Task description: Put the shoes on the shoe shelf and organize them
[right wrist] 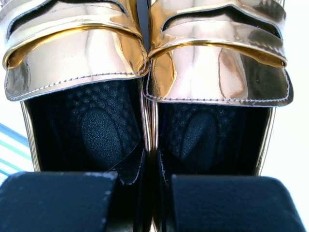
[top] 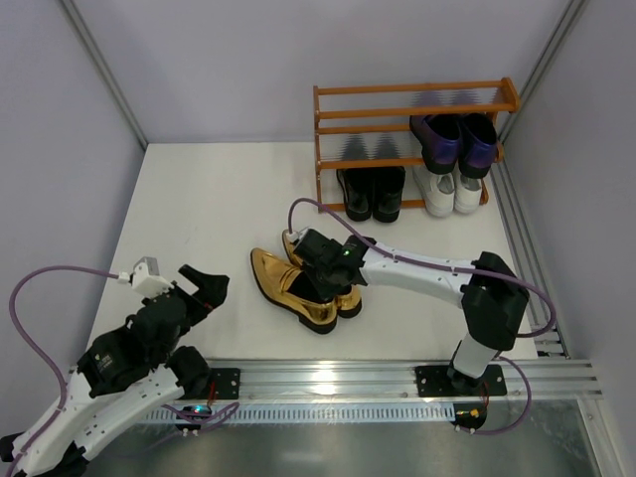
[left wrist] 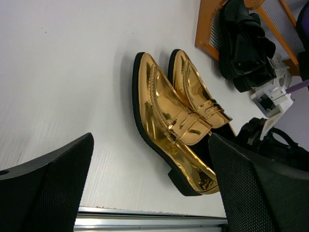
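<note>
The pair of gold loafers (top: 298,288) lies side by side on the white table in front of the arms, also in the left wrist view (left wrist: 178,121) and the right wrist view (right wrist: 217,63). My right gripper (top: 323,270) (right wrist: 155,193) has one finger in each shoe's heel opening and is shut on the two touching inner walls. My left gripper (top: 204,285) (left wrist: 150,159) is open and empty, left of the gold pair. The shoe shelf (top: 417,99) stands at the back. Purple loafers (top: 455,139) sit on its middle tier, with black loafers (top: 370,191) and white sneakers (top: 447,192) at the bottom.
The shelf's top tier (top: 397,91) holds nothing. A metal rail (top: 397,376) runs along the near table edge. Grey walls close in the left, back and right sides. In the left wrist view the shelf's end panel (left wrist: 205,29) and the black loafers (left wrist: 244,43) show top right.
</note>
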Controlling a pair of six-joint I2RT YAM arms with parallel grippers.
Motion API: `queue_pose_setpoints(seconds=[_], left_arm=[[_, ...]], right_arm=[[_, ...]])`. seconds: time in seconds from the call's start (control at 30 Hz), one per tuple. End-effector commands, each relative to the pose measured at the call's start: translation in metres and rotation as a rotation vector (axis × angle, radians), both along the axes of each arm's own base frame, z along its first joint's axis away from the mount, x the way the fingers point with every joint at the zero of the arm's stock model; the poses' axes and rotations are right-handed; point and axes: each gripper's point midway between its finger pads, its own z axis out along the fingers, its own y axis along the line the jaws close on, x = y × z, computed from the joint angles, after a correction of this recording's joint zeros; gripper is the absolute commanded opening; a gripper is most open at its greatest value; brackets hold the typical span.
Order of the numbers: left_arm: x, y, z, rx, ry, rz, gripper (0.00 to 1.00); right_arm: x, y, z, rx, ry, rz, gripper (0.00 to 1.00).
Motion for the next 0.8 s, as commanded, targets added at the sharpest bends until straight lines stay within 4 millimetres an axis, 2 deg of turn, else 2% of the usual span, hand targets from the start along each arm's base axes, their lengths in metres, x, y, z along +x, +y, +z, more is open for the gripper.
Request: queue_pose_setpoints(seconds=[0.0, 0.03, 0.13, 0.33, 0.4, 0.43, 0.47, 0.57, 0.77], left_arm=[[0.003, 0.006, 0.006, -0.009, -0.025, 0.038, 1.00], [0.004, 0.005, 0.005, -0.009, -0.022, 0.037, 1.00], [0.004, 0.003, 0.005, -0.005, -0.018, 0.033, 1.00], [0.004, 0.003, 0.005, -0.006, -0.016, 0.032, 1.00], [0.003, 0.004, 0.005, -0.004, -0.015, 0.035, 1.00], [0.003, 0.004, 0.005, -0.008, -0.015, 0.035, 1.00], [0.003, 0.005, 0.004, -0.005, -0.014, 0.038, 1.00], [0.002, 0.006, 0.002, -0.009, -0.012, 0.040, 1.00], [0.001, 0.008, 0.003, -0.011, -0.014, 0.044, 1.00]], right_arm=[[0.019, 0.013, 0.057, 0.170, -0.126, 0.015, 0.04], [0.016, 0.012, 0.050, 0.161, -0.107, 0.021, 0.04], [0.009, 0.019, 0.041, 0.198, -0.073, 0.045, 0.21], [0.001, 0.028, 0.022, 0.217, -0.016, 0.070, 0.27], [0.001, 0.027, 0.018, 0.214, -0.011, 0.066, 0.38], [-0.006, 0.030, 0.017, 0.229, 0.015, 0.089, 0.42], [-0.005, 0.030, 0.017, 0.229, 0.013, 0.089, 0.53], [-0.001, 0.029, 0.018, 0.216, -0.007, 0.092, 0.64], [0.017, 0.025, 0.004, 0.142, -0.018, 0.072, 0.65]])
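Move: The right gripper is already shut on the inner walls of the gold shoes. The pair's middle is about 2 cm ahead, 3 cm left and 4 cm below that hand, toes slanting forward and left. In the shelf's lower tier, the black shoes stand some 23 cm ahead and 11 cm right of it, the white pair 23 cm ahead and 28 cm right. From the idle left gripper, the gold pair lies roughly 5 cm ahead, 16 cm right and 17 cm below. Let go of the gold shoes with the right gripper. First finish the pull with about 1 cm to the right and slightly up, still pinching the two inner walls, then ease back left some 2.5 cm while opening the fingers to about two thirds and rolling the hand so its left side rises nearly 10 degrees. Leave one finger over each shoe's opening, straddling the inner walls. ##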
